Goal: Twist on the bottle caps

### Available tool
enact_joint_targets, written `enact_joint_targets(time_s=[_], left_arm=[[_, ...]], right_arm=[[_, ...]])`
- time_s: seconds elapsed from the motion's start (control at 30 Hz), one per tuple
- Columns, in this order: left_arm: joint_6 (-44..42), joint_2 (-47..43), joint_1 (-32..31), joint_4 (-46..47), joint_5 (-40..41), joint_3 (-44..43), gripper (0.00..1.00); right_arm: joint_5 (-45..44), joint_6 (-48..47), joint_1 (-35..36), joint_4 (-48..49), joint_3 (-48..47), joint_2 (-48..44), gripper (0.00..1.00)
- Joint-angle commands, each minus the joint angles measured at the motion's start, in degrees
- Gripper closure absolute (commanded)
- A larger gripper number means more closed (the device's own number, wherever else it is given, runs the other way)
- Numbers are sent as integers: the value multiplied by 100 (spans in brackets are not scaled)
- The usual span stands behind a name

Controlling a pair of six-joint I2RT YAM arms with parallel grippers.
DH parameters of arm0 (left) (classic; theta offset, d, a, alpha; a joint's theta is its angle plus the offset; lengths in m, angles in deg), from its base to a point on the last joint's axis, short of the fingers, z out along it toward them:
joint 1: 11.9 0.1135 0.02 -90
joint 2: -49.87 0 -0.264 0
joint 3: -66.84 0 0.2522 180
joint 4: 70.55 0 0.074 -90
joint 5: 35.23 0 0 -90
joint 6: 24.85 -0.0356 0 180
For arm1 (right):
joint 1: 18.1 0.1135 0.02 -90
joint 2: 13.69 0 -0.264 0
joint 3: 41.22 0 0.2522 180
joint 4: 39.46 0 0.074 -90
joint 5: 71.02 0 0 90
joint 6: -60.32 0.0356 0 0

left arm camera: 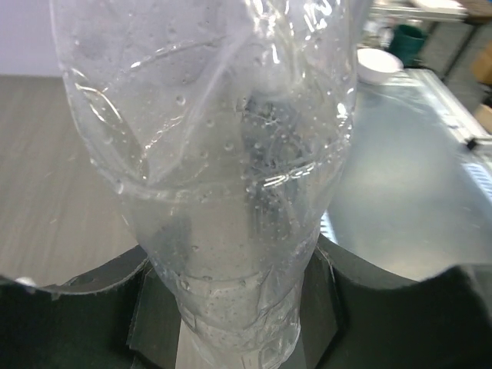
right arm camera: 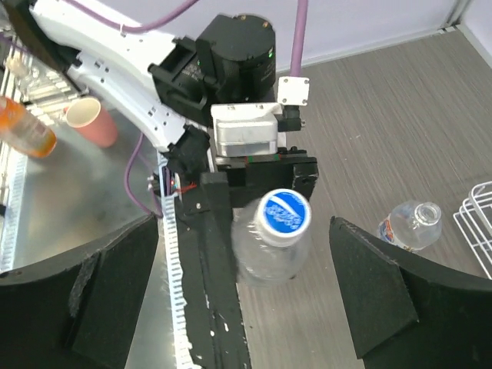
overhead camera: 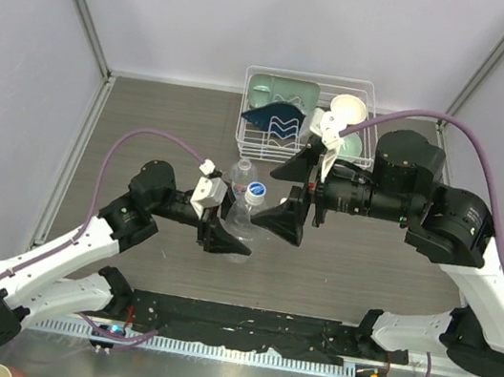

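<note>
A clear unlabelled bottle (overhead camera: 243,218) is held upright in the air, above and just in front of the table's middle, and my left gripper (overhead camera: 228,236) is shut on its lower body. It fills the left wrist view, where the bottle (left arm camera: 223,154) sits pinched between the dark jaws of the left gripper (left arm camera: 238,300). On its neck sits a white cap (right arm camera: 284,216) with a blue printed top, also seen from above as the cap (overhead camera: 256,190). My right gripper (right arm camera: 244,265) stands wide open either side of that cap, touching nothing; from above the right gripper (overhead camera: 277,197) is level with the cap. A second bottle (right arm camera: 411,225), labelled and uncapped, stands behind.
A white wire dish rack (overhead camera: 252,74) with green bowls and a cream cup (overhead camera: 347,110) stands at the back. A black mat (overhead camera: 239,322) lines the near edge. Off the table, the right wrist view shows a pink cup (right arm camera: 88,119) and an orange bottle (right arm camera: 27,132).
</note>
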State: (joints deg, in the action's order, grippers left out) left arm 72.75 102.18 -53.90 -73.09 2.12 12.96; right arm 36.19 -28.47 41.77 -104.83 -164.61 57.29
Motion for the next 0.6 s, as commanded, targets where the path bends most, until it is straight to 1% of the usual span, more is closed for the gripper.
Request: enact_joint_targets(time_s=[0.0, 0.03, 0.07, 0.1, 0.23, 0.3, 0.57], left_arm=[[338, -28, -115, 55, -1415, -488, 100], [356, -11, -150, 81, -1468, -532, 100], [339, 7, -177, 125, -1494, -541, 100], [339, 42, -186, 134, -1529, -550, 100], [181, 95, -195, 91, -1784, -602, 100], [172, 86, -204, 90, -1776, -602, 100], [155, 112, -212, 73, -1828, -646, 100]], right_arm=[[833, -798, -2, 2, -182, 39, 5], [1036, -798, -20, 133, -130, 13, 9], [1213, -789, -11, 386, -77, 12, 11], [1441, -789, -29, 424, -103, 56, 13], [1741, -754, -99, 442, -323, 258, 17], [1820, -710, -116, 494, -314, 241, 20], [1944, -631, -169, 609, 11, 162, 25]])
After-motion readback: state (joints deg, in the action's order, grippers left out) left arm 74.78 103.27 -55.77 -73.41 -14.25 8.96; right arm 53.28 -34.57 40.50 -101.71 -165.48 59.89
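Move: Between its wide-open fingertips and slightly beyond them, the right hand has the bottle cap about 4 cm to its left, 1 cm ahead and 2 cm lower. The second bottle stands some 21 cm ahead of this hand, 6 cm left and about 30 cm down; the loose cap lies about 22 cm ahead, 6 cm right and 40 cm down. From the left hand, already gripping the bottle low on its body, the bottle cap is roughly 15 cm up, 1 cm ahead and 1 cm right. Drawing the held bottle back about 5 cm and slightly up, the left hand keeps its grip and turns clockwise, slowing to a near stop. The right hand follows back some 3 cm and eases left towards the bottle cap, turning counter-clockwise about 15 degrees, while its fingers close part way from wide open around the cap, still with clear space on either side. ##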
